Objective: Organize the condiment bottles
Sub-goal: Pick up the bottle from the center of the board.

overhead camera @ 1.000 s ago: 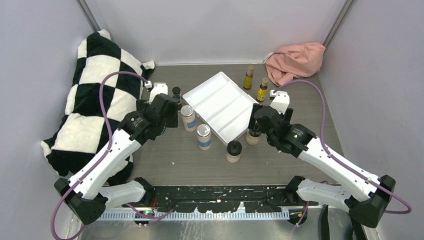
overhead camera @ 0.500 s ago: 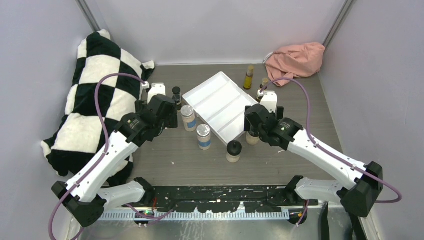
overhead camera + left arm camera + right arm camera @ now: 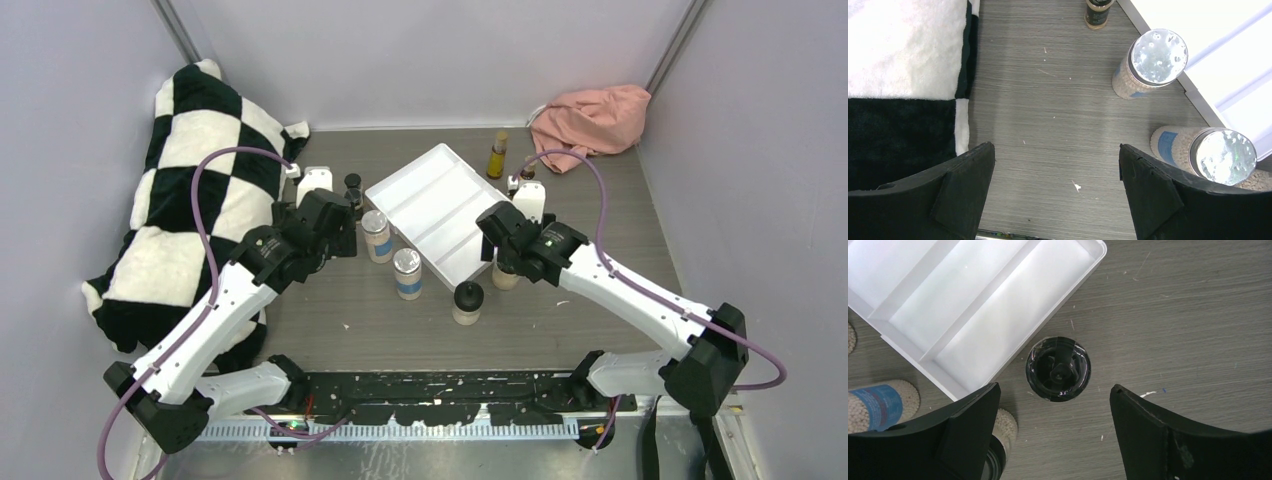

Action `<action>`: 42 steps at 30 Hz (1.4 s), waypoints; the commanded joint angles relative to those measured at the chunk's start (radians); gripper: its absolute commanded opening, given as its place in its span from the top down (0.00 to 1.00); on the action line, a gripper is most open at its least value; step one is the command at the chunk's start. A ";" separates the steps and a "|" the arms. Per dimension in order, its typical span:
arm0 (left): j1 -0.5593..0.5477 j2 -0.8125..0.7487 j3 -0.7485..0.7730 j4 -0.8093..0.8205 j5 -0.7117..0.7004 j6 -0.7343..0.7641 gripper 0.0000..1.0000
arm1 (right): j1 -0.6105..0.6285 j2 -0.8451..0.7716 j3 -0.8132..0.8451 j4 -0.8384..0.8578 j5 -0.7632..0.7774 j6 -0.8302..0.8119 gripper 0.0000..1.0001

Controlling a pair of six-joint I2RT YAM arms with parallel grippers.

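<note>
In the top view, two silver-lidded blue-labelled jars (image 3: 376, 235) (image 3: 407, 273) stand left of the white tray (image 3: 440, 205). Two tan black-capped jars (image 3: 467, 302) (image 3: 506, 279) stand at its near corner. One slim amber bottle (image 3: 497, 155) stands behind the tray; the other (image 3: 526, 174) is mostly hidden by the right arm. One tiny dark bottle (image 3: 353, 185) shows. My right gripper (image 3: 499, 255) (image 3: 1054, 390) is open above a tan jar's black cap (image 3: 1058, 369). My left gripper (image 3: 343, 238) (image 3: 1056, 150) is open and empty, left of the silver jars (image 3: 1157, 56) (image 3: 1223, 156).
A black-and-white checked cushion (image 3: 195, 190) lies along the left side and shows in the left wrist view (image 3: 903, 50). A pink cloth (image 3: 592, 120) lies at the back right corner. The tray's compartments (image 3: 968, 305) hold nothing. Grey walls close the table on three sides.
My right arm has lowered its open gripper over the tan jar by the tray's corner. My left arm has barely moved.
</note>
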 commanded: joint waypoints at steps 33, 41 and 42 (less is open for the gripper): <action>-0.003 0.044 0.057 0.005 0.025 -0.006 0.05 | -0.235 0.153 0.053 -0.006 -0.341 0.141 0.14; -0.004 0.041 0.049 0.013 0.030 -0.004 0.05 | -0.236 0.165 0.045 0.000 -0.341 0.147 0.19; -0.002 0.042 0.049 0.014 0.029 -0.004 0.05 | -0.236 0.166 0.043 -0.002 -0.340 0.147 0.20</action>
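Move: The black-capped bottle beside the tray stands almost under the right hand, about 2 cm ahead of it, its middle some 9 cm below. A second black-capped bottle lies about 7 cm left and 4 cm back, and the near silver-lidded jar about level with the hand, 17 cm left. The white tray's middle is roughly 15 cm ahead and 12 cm left. From the left hand the aimed bottle is some 33 cm right, 4 cm ahead and 16 cm lower. No clear contact yet: the right hand sinks about 5.5 cm onto the black-capped bottle beside the tray, easing about a centimetre forward, until its open fingers stand either side of the cap. Early on it swings a couple of centimetres right and then back left, while the wrist tips steeper by roughly 15 degrees, rolls its left side up and turns slightly clockwise. ##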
